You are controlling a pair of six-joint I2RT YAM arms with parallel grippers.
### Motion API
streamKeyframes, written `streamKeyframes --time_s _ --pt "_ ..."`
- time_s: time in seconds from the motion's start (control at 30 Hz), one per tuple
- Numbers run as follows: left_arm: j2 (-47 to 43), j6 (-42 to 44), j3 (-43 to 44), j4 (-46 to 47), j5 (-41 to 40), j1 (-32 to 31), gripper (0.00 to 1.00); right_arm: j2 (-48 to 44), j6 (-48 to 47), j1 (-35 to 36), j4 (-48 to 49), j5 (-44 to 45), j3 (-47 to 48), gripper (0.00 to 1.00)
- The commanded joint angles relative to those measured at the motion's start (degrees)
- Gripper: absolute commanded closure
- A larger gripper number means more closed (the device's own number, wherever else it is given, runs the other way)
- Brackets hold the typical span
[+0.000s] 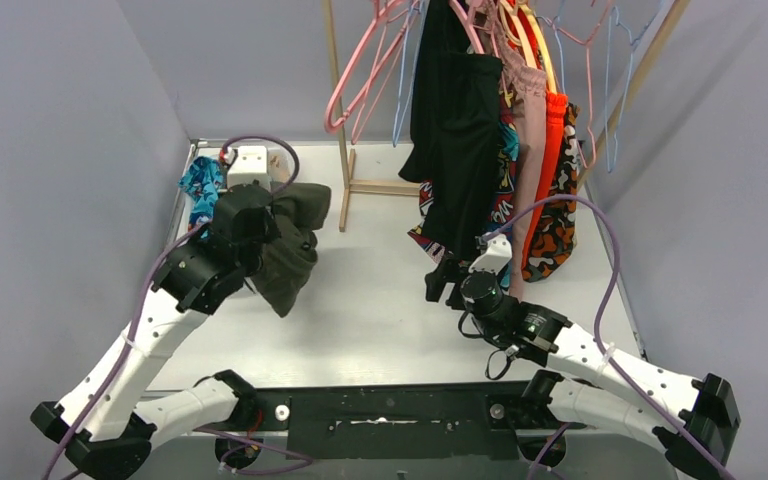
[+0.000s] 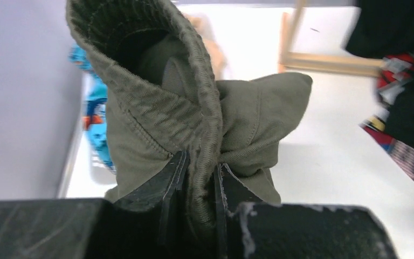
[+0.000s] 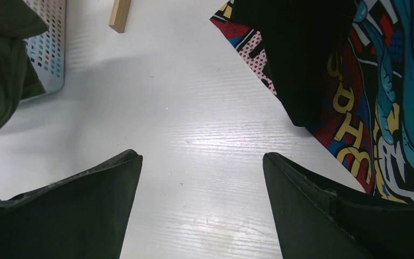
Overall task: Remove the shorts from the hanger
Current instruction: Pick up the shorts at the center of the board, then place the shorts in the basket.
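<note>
My left gripper (image 2: 198,164) is shut on the ribbed waistband of the olive green shorts (image 2: 194,108), which dangle bunched from it above the table's left side (image 1: 290,250). Black shorts (image 1: 457,120), comic-print shorts (image 3: 356,108), dusty pink shorts (image 1: 530,130) and orange shorts (image 1: 552,160) still hang from hangers on the wooden rack (image 1: 338,120). My right gripper (image 3: 202,156) is open, low over bare white table, just below and left of the hanging black shorts (image 3: 302,54). Nothing lies between its fingers. Teal printed shorts (image 1: 200,190) lie at the far left.
A white perforated basket (image 3: 48,48) stands at the far left with the teal shorts (image 2: 94,124) in it. Empty pink and blue hangers (image 1: 370,70) hang on the rack. The rack's wooden base (image 2: 329,62) rests on the table. Grey walls close both sides.
</note>
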Motion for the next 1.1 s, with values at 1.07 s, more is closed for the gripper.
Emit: streamKeyframes --time_s 1.07 --pt "57.02 14.64 34.09 3.58 36.96 44.09 1.0 -6.67 -1.3 -0.77 -2.75 1.38 0.73 0.14"
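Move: My left hand holds the dark green shorts by the waistband, high up. The white basket is about 14 cm farther out and 8 cm to its left, some 28 cm below. In the basket the blue shorts lie about 13 cm ahead and 11 cm left of that hand. The rack's wooden foot is roughly 17 cm ahead and 13 cm right. From my right hand the basket lies about 17 cm ahead and 42 cm left. I swing the held green shorts left and forward with my left hand, lift them some 9 cm while still reaching out, then drop the hand steeply, about 27 cm, over the far left part of the basket. Altogether it goes some 20 cm forward; the wrist turns counter-clockwise and tips down, and the fingers keep their pinch on the waistband. ##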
